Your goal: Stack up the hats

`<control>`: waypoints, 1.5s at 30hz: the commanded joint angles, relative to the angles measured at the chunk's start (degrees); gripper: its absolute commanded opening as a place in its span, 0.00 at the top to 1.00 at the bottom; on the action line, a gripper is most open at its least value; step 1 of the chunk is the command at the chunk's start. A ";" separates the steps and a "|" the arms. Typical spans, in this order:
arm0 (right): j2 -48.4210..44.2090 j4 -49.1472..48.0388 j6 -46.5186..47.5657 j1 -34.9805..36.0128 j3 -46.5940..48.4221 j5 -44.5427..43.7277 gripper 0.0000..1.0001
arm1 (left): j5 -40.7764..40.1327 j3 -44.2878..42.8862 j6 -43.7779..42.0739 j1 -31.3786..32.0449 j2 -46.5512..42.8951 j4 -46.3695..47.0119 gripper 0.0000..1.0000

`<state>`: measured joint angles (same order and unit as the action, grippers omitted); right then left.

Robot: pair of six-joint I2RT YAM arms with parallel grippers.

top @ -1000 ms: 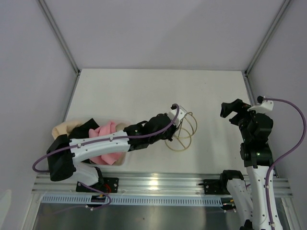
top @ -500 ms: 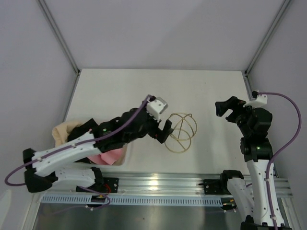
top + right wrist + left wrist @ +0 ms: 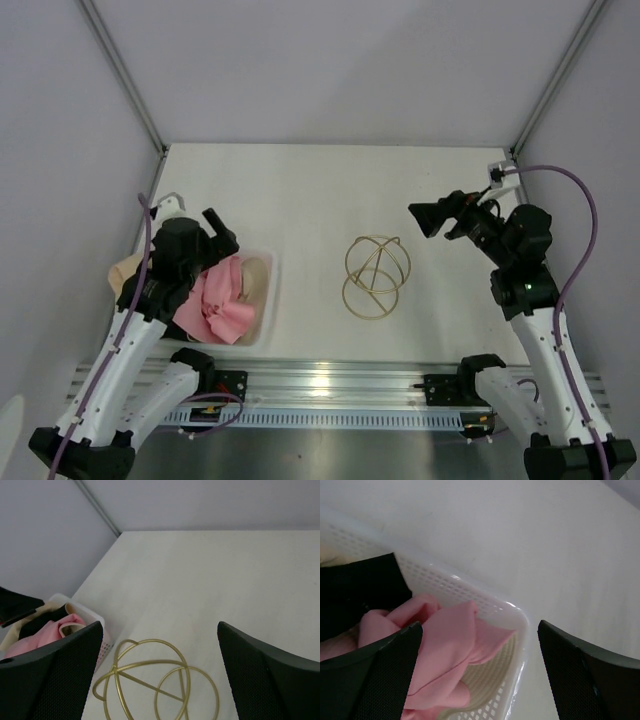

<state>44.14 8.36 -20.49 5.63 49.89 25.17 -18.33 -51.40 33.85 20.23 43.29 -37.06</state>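
Hats lie bunched in a white perforated basket (image 3: 266, 296) at the table's left. A pink hat (image 3: 222, 303) lies on top, and beige cloth (image 3: 127, 270) hangs over the basket's left side. In the left wrist view the pink hat (image 3: 445, 645) lies beside a black hat (image 3: 355, 590), with ridged beige cloth (image 3: 492, 675) under it. My left gripper (image 3: 220, 232) hangs open and empty over the basket's far right corner (image 3: 480, 680). My right gripper (image 3: 430, 216) is open and empty above the table, to the right of the wire sphere (image 3: 160, 645).
A gold wire sphere (image 3: 376, 276) stands on the table between the arms and also shows in the right wrist view (image 3: 150, 685). The basket (image 3: 80, 612) shows at that view's left. Enclosure walls and posts border the table.
My left arm has swung back from the wire sphere to the left and now sits over the basket. My right gripper has moved left, toward the table's middle.
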 commanded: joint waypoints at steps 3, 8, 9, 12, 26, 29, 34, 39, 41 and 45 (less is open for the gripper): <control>8.40 -7.39 2.03 8.24 5.30 0.24 0.01 | -2.68 -1.51 9.13 -5.73 -0.57 -10.73 0.01; 11.14 -7.48 2.91 9.31 6.36 0.06 0.01 | -4.26 -0.38 8.87 -5.73 0.74 -13.30 0.00; 11.14 -7.39 3.00 9.31 5.93 -0.20 0.01 | -4.09 0.06 8.70 -5.73 1.09 -13.48 0.03; 10.53 -7.22 3.79 9.31 5.05 -2.05 0.01 | -2.07 2.51 6.24 -5.64 2.67 -12.17 0.08; 10.00 -4.93 6.25 9.31 4.96 -5.74 0.01 | -0.92 7.98 5.36 -5.46 8.13 -1.09 0.52; 10.35 -5.37 5.90 9.31 4.96 -5.22 0.01 | -0.66 7.98 4.48 -5.46 5.32 -1.09 0.75; 11.40 -6.60 4.59 9.31 4.96 -3.73 0.00 | 4.59 6.58 0.53 -5.46 -0.65 -0.39 0.99; 12.02 -10.55 1.52 9.31 5.39 1.10 0.01 | 10.85 0.61 -6.14 -4.68 -3.29 -1.35 0.99; 12.46 -12.39 0.37 9.40 6.09 3.39 0.00 | 10.33 -3.08 -7.38 -2.93 -3.30 -1.26 0.99; 13.78 -14.68 -2.44 10.01 8.46 4.89 0.00 | 12.08 -6.17 -10.11 -0.19 -2.69 5.05 0.99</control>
<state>57.23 -0.38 -20.01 14.96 54.39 27.24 -9.67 -53.39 28.18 18.28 40.75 -39.22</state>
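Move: Below the left hand, its open fingers still empty, the pink hat's middle lies about 14 cm down, 5 cm back and 3 cm to the left, in the white bin. The black hat stands some 10 cm left of the pink one and 4 cm farther out, at the same depth. The wire rack stands about 36 cm right of this hand, 3 cm back and 12 cm below. From the right hand, the pink hat lies roughly 53 cm left, 8 cm back and 23 cm down. Sinking about 10 cm into the bin after a short swing left and back, the left hand tips some 20 degrees downward and pinches the pink hat's forward edge between its closing fingers. It then lifts over 10 cm, levelling out and drifting right towards the rack. The empty right hand, open, shifts about 6 cm left and 3 cm forward. ##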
